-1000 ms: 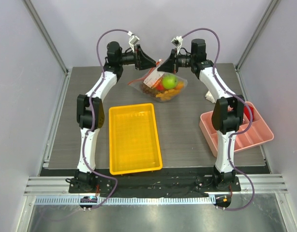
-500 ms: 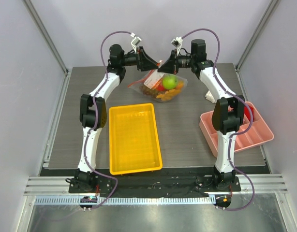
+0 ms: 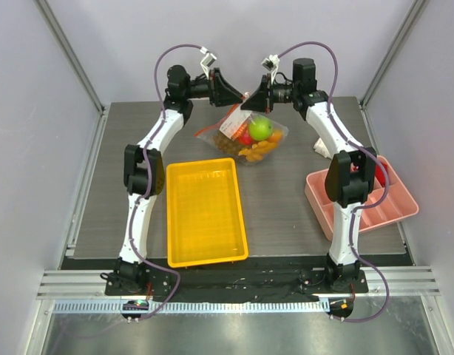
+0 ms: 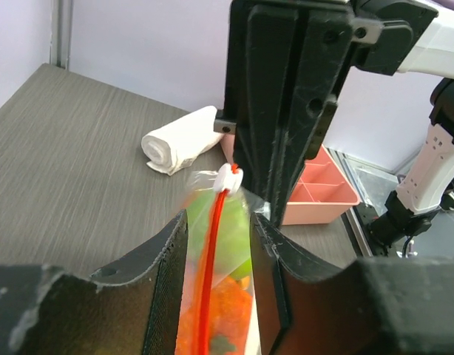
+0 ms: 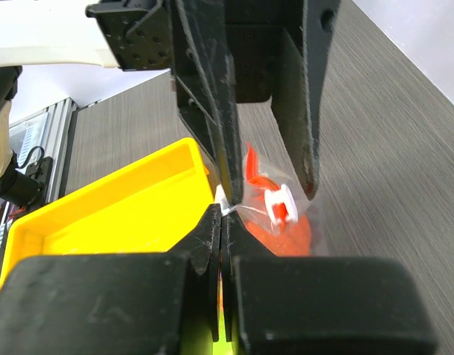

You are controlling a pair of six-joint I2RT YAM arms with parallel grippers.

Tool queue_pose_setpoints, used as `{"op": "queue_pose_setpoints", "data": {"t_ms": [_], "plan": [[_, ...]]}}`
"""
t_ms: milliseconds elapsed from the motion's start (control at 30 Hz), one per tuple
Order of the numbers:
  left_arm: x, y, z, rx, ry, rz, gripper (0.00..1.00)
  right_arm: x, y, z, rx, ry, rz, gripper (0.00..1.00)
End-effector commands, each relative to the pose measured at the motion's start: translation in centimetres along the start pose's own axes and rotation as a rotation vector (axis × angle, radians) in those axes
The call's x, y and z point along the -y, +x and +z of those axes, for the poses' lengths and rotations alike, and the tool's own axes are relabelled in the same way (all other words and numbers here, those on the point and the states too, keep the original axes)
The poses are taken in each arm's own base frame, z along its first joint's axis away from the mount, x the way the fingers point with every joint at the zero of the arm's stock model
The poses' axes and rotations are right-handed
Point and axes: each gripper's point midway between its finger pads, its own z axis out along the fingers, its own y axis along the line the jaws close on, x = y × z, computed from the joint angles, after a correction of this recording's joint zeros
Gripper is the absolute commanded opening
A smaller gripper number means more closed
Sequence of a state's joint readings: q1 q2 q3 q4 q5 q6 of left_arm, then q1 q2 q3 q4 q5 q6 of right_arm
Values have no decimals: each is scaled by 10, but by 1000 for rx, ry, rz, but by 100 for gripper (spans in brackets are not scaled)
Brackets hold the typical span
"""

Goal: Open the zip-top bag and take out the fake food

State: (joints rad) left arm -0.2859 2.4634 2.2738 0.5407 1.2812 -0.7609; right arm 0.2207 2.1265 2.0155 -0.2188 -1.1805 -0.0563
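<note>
The zip-top bag (image 3: 249,139) hangs at the back of the table, holding fake food: a green apple (image 3: 260,129), orange pieces (image 3: 258,150) and a tan cluster (image 3: 226,140). My right gripper (image 3: 249,102) is shut on a top corner of the bag; in the right wrist view (image 5: 221,216) the clear plastic is pinched between its pads. My left gripper (image 3: 234,97) is open and straddles the bag's mouth; in the left wrist view (image 4: 218,222) the orange-red zip strip (image 4: 210,259) runs between its fingers, apart from both. The white slider (image 4: 228,177) sits at the strip's far end.
A yellow tray (image 3: 206,212) lies in front of the bag. A pink divided tray (image 3: 362,200) sits at the right edge. A white roll of cloth (image 4: 179,146) lies on the table beyond the bag, behind the right arm.
My left gripper has barely moved at the bag's mouth, and straddles the zip strip. The bag has shifted slightly. My right gripper keeps its hold.
</note>
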Motion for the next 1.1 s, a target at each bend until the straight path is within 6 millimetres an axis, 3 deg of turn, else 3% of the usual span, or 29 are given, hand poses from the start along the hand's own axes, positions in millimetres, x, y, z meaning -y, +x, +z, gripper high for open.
{"op": "queue_pose_setpoints", "data": {"t_ms": [0, 133, 167, 333, 367, 400, 433, 667, 700, 800, 900, 1067], "plan": [[3, 3, 2, -16, 29, -16, 40, -41, -53, -10, 55, -41, -164, 2], [4, 9, 7, -30, 51, -43, 37, -37, -47, -9, 48, -30, -158, 1], [3, 10, 7, -30, 51, -53, 28, -37, -45, -8, 45, -29, -152, 1], [12, 16, 11, -34, 107, -53, 24, -29, -34, -7, 31, -19, -141, 1], [16, 17, 11, -36, 117, -88, 19, -28, -33, -7, 28, -10, -137, 1], [18, 16, 11, -29, 124, -78, 0, -26, -32, -7, 27, 0, -134, 1], [18, 14, 9, -20, 120, -80, 0, -25, -30, -6, 21, 9, -129, 1], [19, -31, -20, 112, -43, -62, 0, -4, -9, -19, -43, 202, -61, 2], [14, -31, -22, 104, -82, -2, 0, 4, -2, -23, -56, 256, -32, 19], [9, -32, -27, 79, -230, 51, 0, 23, 4, -34, -56, 406, 65, 51], [15, -32, -27, 79, -261, 53, 0, 30, 18, -37, -63, 462, 139, 65], [21, -36, -33, 105, -368, 85, 0, 23, 10, -35, -3, 468, 170, 77]]}}
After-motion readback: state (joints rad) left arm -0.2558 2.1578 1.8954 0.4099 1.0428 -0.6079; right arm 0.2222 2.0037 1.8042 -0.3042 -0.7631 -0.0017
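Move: The bag's white zip slider sits just off the open left fingertips, about 2 cm to the right, 1 cm back and 2 cm below; from the shut right fingers, already holding the bag's rim, it is about 2 cm ahead, 1 cm left and 1 cm below. The green apple hangs inside the bag some 2 cm back, 5 cm right and 11 cm below the left hand; the yellow tray's middle is roughly 25 cm back, 10 cm left and 27 cm below. The left hand sinks about 3 cm to the bag's zip edge at the slider, its fingers closing fully while the right fingers keep the rim pinched, and then draws some 4 cm to the left, rising about 5 cm late in the pull and swinging counter-clockwise. As that pull gets going, the right fingers open wide and let go of the rim, the hand backing off about 5 cm down and 4 cm to the right, slightly forward, with the wrist turning some 25 degrees clockwise. ##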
